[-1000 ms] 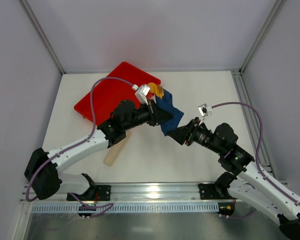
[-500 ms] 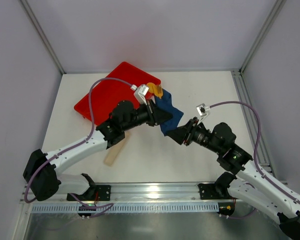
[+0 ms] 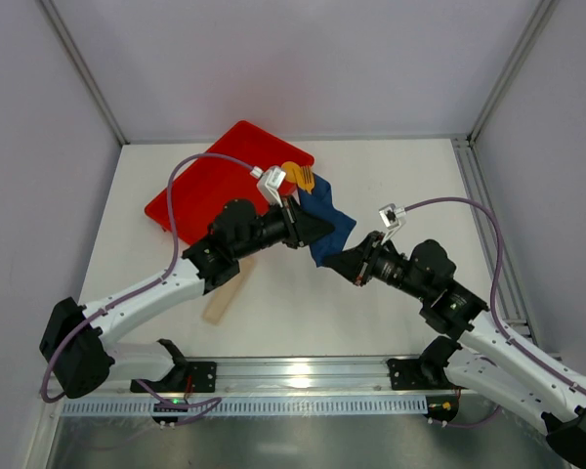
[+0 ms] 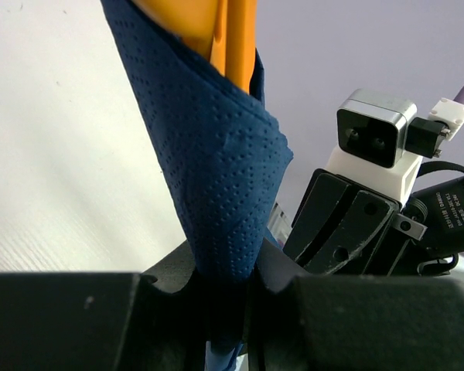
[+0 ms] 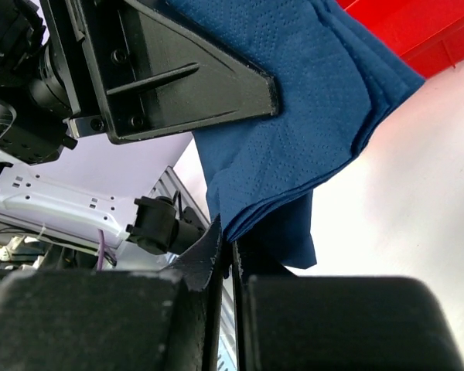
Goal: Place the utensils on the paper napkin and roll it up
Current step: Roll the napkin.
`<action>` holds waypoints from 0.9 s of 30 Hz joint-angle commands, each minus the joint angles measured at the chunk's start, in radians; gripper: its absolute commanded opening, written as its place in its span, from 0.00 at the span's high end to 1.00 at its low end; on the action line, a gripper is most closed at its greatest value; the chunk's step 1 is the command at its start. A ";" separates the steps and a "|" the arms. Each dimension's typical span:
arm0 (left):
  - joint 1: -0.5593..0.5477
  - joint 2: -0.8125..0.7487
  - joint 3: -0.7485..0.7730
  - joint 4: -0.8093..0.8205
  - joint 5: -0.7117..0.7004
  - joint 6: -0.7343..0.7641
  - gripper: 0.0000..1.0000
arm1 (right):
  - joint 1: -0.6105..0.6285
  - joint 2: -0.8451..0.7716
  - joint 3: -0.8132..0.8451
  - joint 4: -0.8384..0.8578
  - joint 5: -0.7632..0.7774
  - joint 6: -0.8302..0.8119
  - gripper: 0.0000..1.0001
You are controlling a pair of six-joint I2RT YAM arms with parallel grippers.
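The navy paper napkin (image 3: pixel 338 221) is held up over the table, folded around the orange utensils (image 3: pixel 299 176), whose ends stick out at the top. My left gripper (image 3: pixel 322 232) is shut on the wrapped bundle; the left wrist view shows its jaws (image 4: pixel 230 270) pinching the napkin (image 4: pixel 216 147) below the utensils (image 4: pixel 233 35). My right gripper (image 3: pixel 326 262) is just below, shut on the napkin's lower edge. In the right wrist view the right gripper (image 5: pixel 232 247) clamps the layered napkin (image 5: pixel 294 116) edge, under one of the left gripper's fingers (image 5: pixel 178 77).
The red tray (image 3: pixel 210 186) lies tilted at the back left, behind the left arm, and shows again as the tray (image 5: pixel 402 27). A pale beige strip (image 3: pixel 222 298) lies under the left forearm. Metal frame posts stand at the sides and a rail runs along the near edge.
My right gripper has shut on the napkin's lower edge. Both arms and the bundle have drifted slightly left.
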 commanded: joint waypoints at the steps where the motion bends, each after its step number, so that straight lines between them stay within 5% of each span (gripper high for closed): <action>1: 0.002 -0.033 0.000 0.064 -0.021 0.001 1.00 | 0.009 0.005 -0.011 0.040 -0.018 0.012 0.96; 6: 0.002 -0.047 0.004 0.048 -0.007 0.006 1.00 | 0.011 -0.018 -0.004 -0.004 0.000 -0.004 0.96; 7: 0.002 -0.051 0.004 0.047 -0.004 0.007 1.00 | 0.009 -0.024 0.004 -0.019 -0.003 -0.013 0.91; 8: 0.002 -0.051 0.004 0.044 0.002 0.010 1.00 | 0.009 -0.029 0.024 -0.054 -0.015 -0.033 0.70; 11: 0.004 -0.061 0.003 0.041 0.043 0.015 1.00 | 0.009 -0.054 0.077 -0.172 -0.053 -0.103 0.42; 14: 0.004 -0.073 0.000 0.035 0.081 0.017 1.00 | 0.009 -0.086 0.125 -0.294 -0.044 -0.155 0.29; 27: -0.001 -0.068 -0.008 0.084 0.198 -0.014 1.00 | 0.009 -0.086 0.137 -0.173 -0.107 -0.119 0.07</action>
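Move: The right fingers are already shut on the napkin's loose lower edge, which lies about 6 cm back, 4 cm to the right and 4 cm below the left hand. The napkin roll, still clamped in the left fingers, has its middle roughly 7 cm ahead, 3 cm left and 3 cm above the right hand. Spoon and fork heads stick out some 10 cm ahead and 3 cm left of the left hand, level with it. The right hand opens its fingers from shut to nearly wide, lets go of the napkin's loose edge and backs off about 3 cm towards its base and 2 cm to the right, dipping a little before it rises, with only a slight roll. Meanwhile the left hand keeps its grip on the rolled napkin and utensils and, after a brief hold, carries them some 4 cm back and up, turning about 10 degrees clockwise. ##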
